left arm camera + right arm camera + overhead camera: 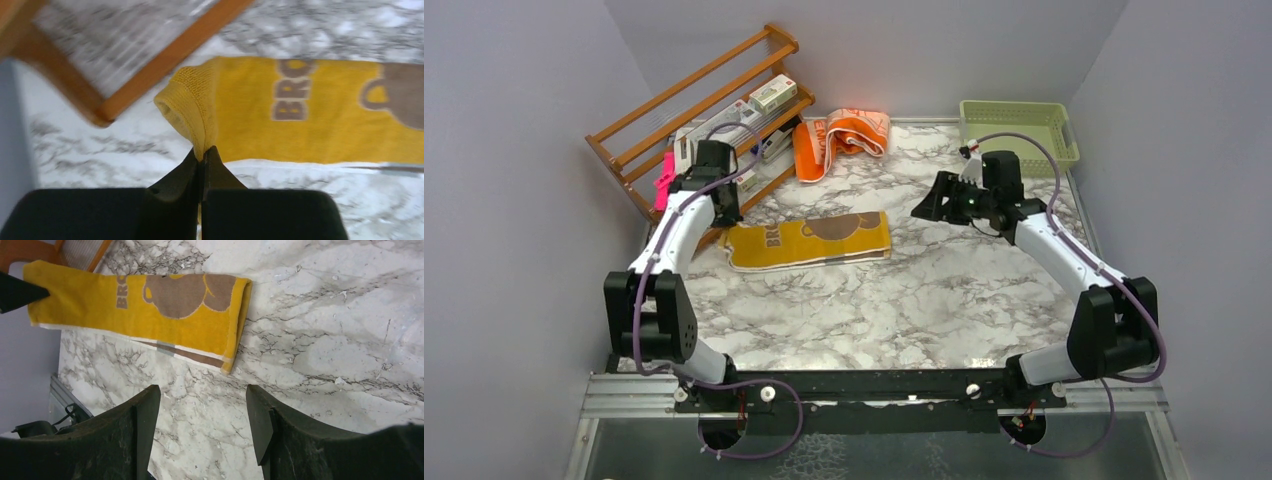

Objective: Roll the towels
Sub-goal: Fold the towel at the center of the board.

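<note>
A mustard-yellow towel with a brown bear print and brown lettering lies folded in a long strip on the marble table. My left gripper is shut on its left end, and the pinched corner of the yellow towel puckers up at the closed tips of the left gripper. An orange and pale peach towel lies crumpled at the back, by the rack. My right gripper hangs open above the table, right of the yellow towel, and the right gripper holds nothing.
A wooden rack with boxes leans at the back left, close to the left gripper; its frame is just beyond the pinched corner. A pale green basket stands at the back right. A pink object sits on the rack.
</note>
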You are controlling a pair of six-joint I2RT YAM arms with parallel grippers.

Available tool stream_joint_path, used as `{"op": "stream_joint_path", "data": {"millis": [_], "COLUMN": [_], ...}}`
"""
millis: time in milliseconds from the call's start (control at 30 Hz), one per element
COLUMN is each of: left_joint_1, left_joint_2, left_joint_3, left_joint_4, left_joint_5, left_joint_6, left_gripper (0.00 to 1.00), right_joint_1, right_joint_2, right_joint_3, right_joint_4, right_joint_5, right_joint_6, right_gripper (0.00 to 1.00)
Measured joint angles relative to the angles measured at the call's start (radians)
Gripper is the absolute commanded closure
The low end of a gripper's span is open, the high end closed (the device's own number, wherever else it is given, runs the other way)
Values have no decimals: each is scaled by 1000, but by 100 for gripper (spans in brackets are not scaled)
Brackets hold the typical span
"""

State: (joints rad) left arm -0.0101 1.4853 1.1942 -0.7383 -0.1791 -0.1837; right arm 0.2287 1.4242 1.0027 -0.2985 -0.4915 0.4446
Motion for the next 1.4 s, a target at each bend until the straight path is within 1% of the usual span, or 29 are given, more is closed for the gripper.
{"op": "stream_joint_path", "data": {"millis": [67,200,300,467,633,767,967,1167,1333,1367,1400], "left_joint_1": [-51,-216,-319,-420,-494,-536,-562,-560,-560,-560,-560], "left_joint_2": [48,163,255,422,561,618,631,644,686,693,698], "left_joint_3": [48,163,260,394,496,564,623,635,634,634,634], "left_joint_4": [-2,-12,-14,-12,-16,-20,-13,3,19,23,25], "left_joint_5": [53,130,179,248,275,298,333,349,348,348,348], "left_joint_6": [-24,-69,-109,-184,-240,-275,-314,-343,-365,-369,-373], "left_gripper": [100,100,100,100,100,100,100,100,100,98,93], "right_joint_1": [6,12,13,13,13,13,13,13,13,13,13], "right_joint_2": [7,18,34,55,71,81,99,105,105,105,105], "right_joint_3": [14,39,53,55,56,56,56,56,56,55,55], "right_joint_4": [-10,-32,-44,-51,-51,-53,-53,-53,-53,-53,-53], "right_joint_5": [0,2,4,8,9,10,11,11,11,11,11], "right_joint_6": [-5,-10,-17,-26,-32,-34,-41,-48,-50,-50,-50], "right_gripper": [36,36,36,36,36,36,36,36,36,35,35]}}
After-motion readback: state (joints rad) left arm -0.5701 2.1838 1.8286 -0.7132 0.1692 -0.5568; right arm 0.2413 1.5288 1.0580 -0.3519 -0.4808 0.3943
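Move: The left hand already pinches the mustard towel's left end about 11 cm above the board. The towel's far, right-hand end, towards which it goes, lies roughly 42 cm to the right and 3 cm ahead, down on the board; the bear print is about 29 cm right and 5 cm ahead. The rolled-up orange towel sits some 30 cm right and 29 cm ahead. From the right hand, the mustard towel's right end is about 12 cm left, 4 cm ahead and 14 cm below. Keeping its pinch on the towel's left end, the left hand sweeps it some 34 cm to the right and a little forward, over the towel towards its right end, dipping on the way and finishing about 6 cm lower. The wrist turns clockwise about 25 degrees and rolls left side down. The right hand sinks a couple of centimetres, open and empty. ##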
